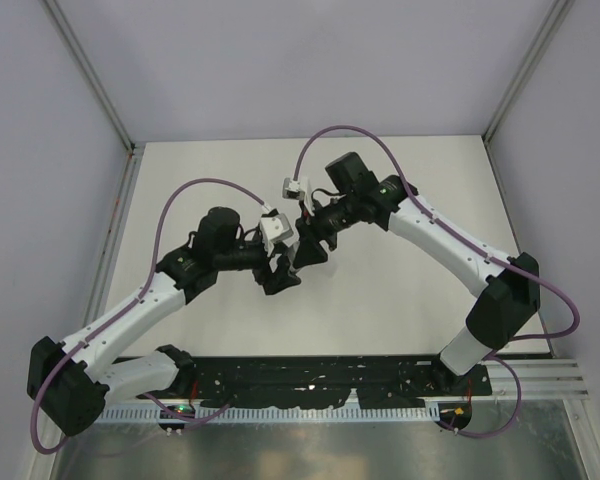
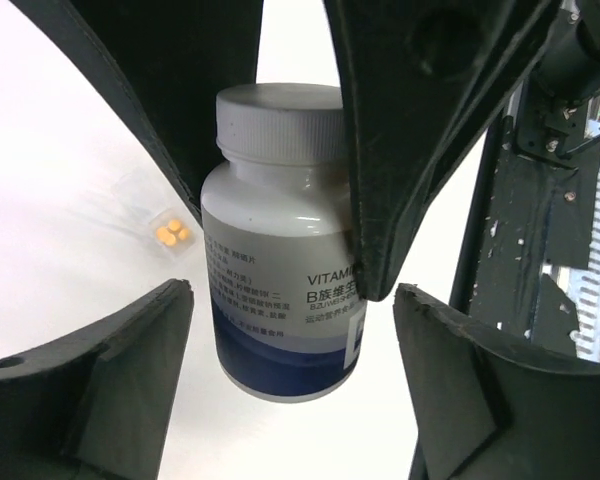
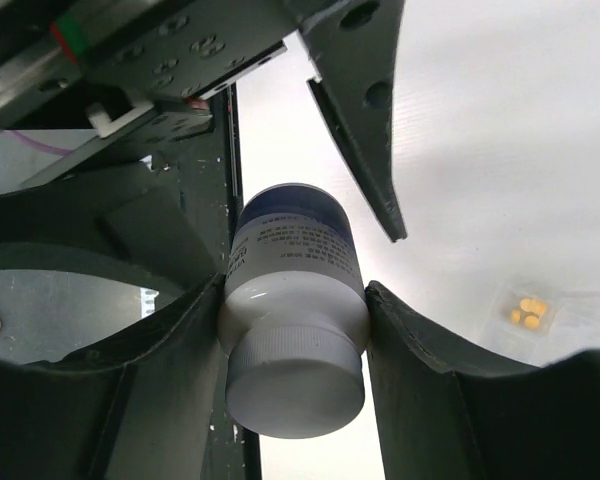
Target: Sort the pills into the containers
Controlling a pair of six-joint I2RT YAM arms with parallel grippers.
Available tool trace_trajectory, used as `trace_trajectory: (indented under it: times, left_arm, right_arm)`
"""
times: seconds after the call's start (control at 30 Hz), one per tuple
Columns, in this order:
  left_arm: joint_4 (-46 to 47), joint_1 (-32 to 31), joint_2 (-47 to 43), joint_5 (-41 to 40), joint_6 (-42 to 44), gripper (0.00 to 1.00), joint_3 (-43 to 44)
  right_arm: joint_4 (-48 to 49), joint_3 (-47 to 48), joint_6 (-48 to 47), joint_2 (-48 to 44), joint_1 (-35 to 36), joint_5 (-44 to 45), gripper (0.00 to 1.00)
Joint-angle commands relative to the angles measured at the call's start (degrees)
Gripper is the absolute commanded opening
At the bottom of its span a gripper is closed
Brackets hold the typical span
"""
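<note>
The bottle (image 3: 292,290), white with a white cap and a blue band at its base, is clamped at its shoulder by my right gripper (image 3: 295,300), which is shut on it. In the left wrist view the same bottle (image 2: 280,250) hangs between the right arm's fingers (image 2: 410,150). My left gripper (image 2: 290,300) is open around the bottle's base, with a gap on each side. The clear packet (image 2: 165,225) lies on the white table beyond, with orange pills (image 2: 171,234) inside. The right wrist view shows these pills (image 3: 529,310) too. From above, both grippers meet mid-table, left gripper (image 1: 280,272) and right gripper (image 1: 306,250).
A black perforated mounting rail (image 1: 310,375) runs along the table's near edge. Grey enclosure walls (image 1: 40,150) close in the left, back and right sides. Purple cables (image 1: 345,130) arch over both arms.
</note>
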Motion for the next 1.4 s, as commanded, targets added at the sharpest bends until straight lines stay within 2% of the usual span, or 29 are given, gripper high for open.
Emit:
trace_trajectory:
  times: [0.0,0.1,0.27,0.4,0.6,0.8,1.0,1.17,1.37]
  left_arm:
    - [3.8,-0.2,-1.2,0.8,0.3,0.91,0.6]
    - [3.8,-0.1,-1.8,-0.2,0.4,1.00,0.3]
    - [4.1,-0.1,-4.1,-3.8,2.4,1.00,-1.0]
    - [4.3,0.0,-5.0,-7.4,2.9,1.00,-1.4]
    - [3.7,0.0,-4.9,-9.2,2.5,1.00,-0.8]
    - [3.3,0.1,-4.6,-8.6,2.6,1.00,-0.6]
    - [2.9,0.1,-4.0,-8.3,2.7,1.00,-0.4]
    - [2.6,0.1,-3.5,-8.0,2.9,1.00,-0.1]
    - [2.4,0.0,-2.8,-7.7,2.9,1.00,0.0]
  right_arm:
    - [-0.2,-0.1,-1.7,-2.8,0.0,1.8,0.06]
    - [-0.5,-0.3,-1.8,-3.5,-1.4,4.3,0.06]
    - [-0.4,-0.1,-1.2,-4.8,-6.7,10.1,0.06]
    - [-0.9,1.9,0.4,-3.7,-14.8,18.0,0.06]
    - [-2.9,5.0,-0.7,4.3,-21.7,33.2,0.06]
    - [-4.6,9.1,-2.5,14.2,-26.4,41.1,0.08]
    - [-4.5,12.1,-3.4,21.8,-28.3,44.7,0.12]
    - [-4.7,14.3,-3.8,26.4,-29.1,46.0,0.17]
    - [-4.5,15.6,-4.2,29.1,-29.9,46.8,0.34]
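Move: The bottle hangs by its neck in the right fingers, its middle about 2 cm to the left of and 2 cm below that hand. The open table it is taken to lies some 23 cm ahead, 27 cm right and 24 cm below; the pill box is about 9 cm ahead, 3 cm right and 24 cm below. From the left hand the bottle is barely 1 cm ahead, left and above, between its opening fingers, and the pill box 9 cm ahead, 4 cm right, 21 cm below. The bottle stays pinched by the neck in the right fingers and swings away from the left hand, forward and right past 30 cm, first nearly level, then sinking about 17 cm towards the bare table. On the way that hand turns clockwise and tips until its fingers point almost straight down. The left fingers, already clear of the bottle, spread fully and back off a couple of centimetres. ##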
